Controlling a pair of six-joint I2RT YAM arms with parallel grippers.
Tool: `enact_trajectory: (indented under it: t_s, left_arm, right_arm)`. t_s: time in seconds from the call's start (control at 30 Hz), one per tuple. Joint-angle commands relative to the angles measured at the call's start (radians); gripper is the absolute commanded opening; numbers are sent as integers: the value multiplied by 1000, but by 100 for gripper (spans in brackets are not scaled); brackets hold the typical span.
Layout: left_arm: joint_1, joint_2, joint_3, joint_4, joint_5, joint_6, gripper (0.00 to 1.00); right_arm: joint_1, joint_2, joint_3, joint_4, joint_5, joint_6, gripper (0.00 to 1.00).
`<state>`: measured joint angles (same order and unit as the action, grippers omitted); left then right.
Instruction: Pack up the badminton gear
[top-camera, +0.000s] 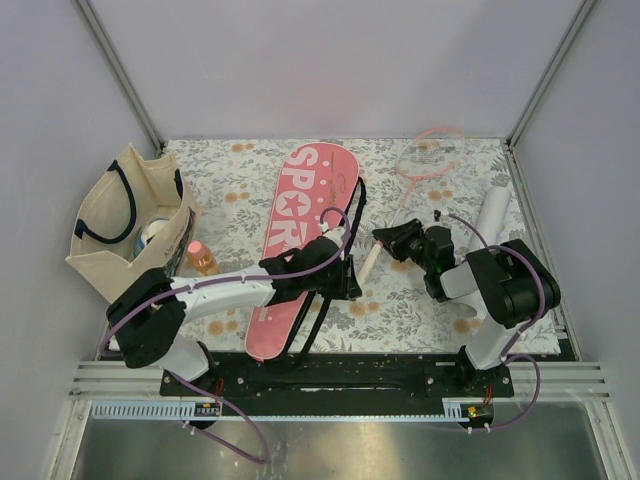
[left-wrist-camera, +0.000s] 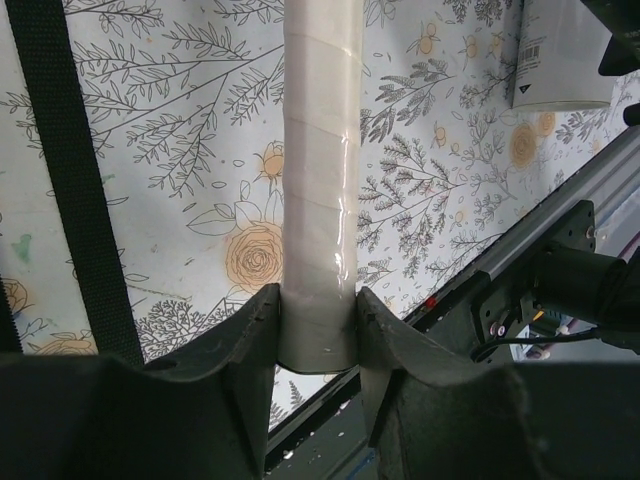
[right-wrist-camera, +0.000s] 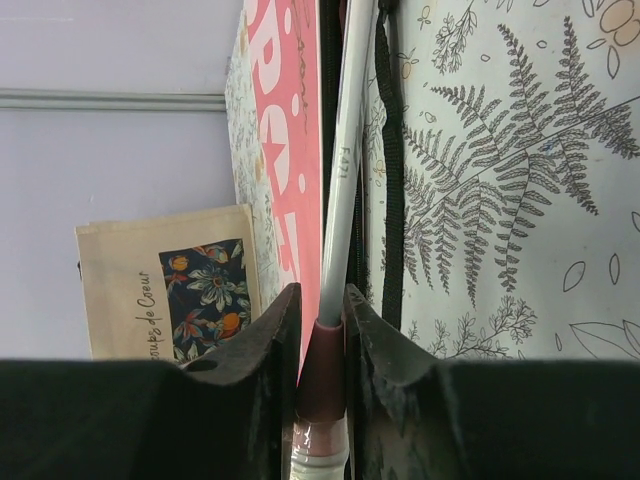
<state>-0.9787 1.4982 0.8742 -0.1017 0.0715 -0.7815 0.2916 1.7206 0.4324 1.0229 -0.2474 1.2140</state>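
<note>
One pink-framed racket is held by both grippers. My left gripper (top-camera: 354, 279) (left-wrist-camera: 318, 335) is shut on the butt of its white handle (left-wrist-camera: 318, 180) (top-camera: 370, 263). My right gripper (top-camera: 384, 238) (right-wrist-camera: 322, 345) is shut on the dark pink collar (right-wrist-camera: 323, 365) where the grey shaft (right-wrist-camera: 345, 150) meets the handle. The shaft runs along the edge of the pink "SPORT" cover (top-camera: 300, 235) (right-wrist-camera: 285, 130); the racket's head is at the back right. The cover's black strap (left-wrist-camera: 70, 190) lies on the mat. The white tube (top-camera: 491, 215) (left-wrist-camera: 560, 55) lies at the right.
A beige tote bag (top-camera: 130, 215) (right-wrist-camera: 165, 285) with navy handles stands at the left. A small orange bottle (top-camera: 202, 258) stands beside it. The floral mat (top-camera: 400, 310) covers the table, with grey walls on three sides and a black rail along the near edge.
</note>
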Motion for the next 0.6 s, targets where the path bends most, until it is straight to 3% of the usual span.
enact_trajectory:
  t_s: [0.0,0.3,0.57]
  left_arm:
    - [-2,-61,-14,54,7,-27,46]
    - [-2,-147,98,-168,-67,165,64]
    - [0,-132,161,-417,-360,318,68]
  right_arm:
    - [-11,-3,-4,124,-1,7,0]
    - [-52,-65,-24,54,-93,-10,0]
    - [-85,-209,-60,-84,-228,-80,0]
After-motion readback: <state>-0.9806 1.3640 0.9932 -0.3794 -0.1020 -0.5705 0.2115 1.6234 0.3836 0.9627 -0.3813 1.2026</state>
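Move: Between the left fingers sits the butt of the racket handle; the black strap runs about 7 cm to this hand's left, level with it, and the middle of the pink cover is some 13 cm ahead and 13 cm left, all about 7 cm lower. The right hand grips the racket's shaft just above the handle; from it, the cover's middle lies about 5 cm back and 20 cm left, the white tube roughly 26 cm right, level with it. Opening its fingers, the left hand lets go of the handle butt, lifts off about 4.5 cm and then swings some 4 cm left towards the pink cover, easing slightly forward late on as the wrist tilts up and rolls about 15 degrees. The right hand keeps its pinch on the shaft, first still, then drawing back and to the right about 2 cm, rising slightly. ##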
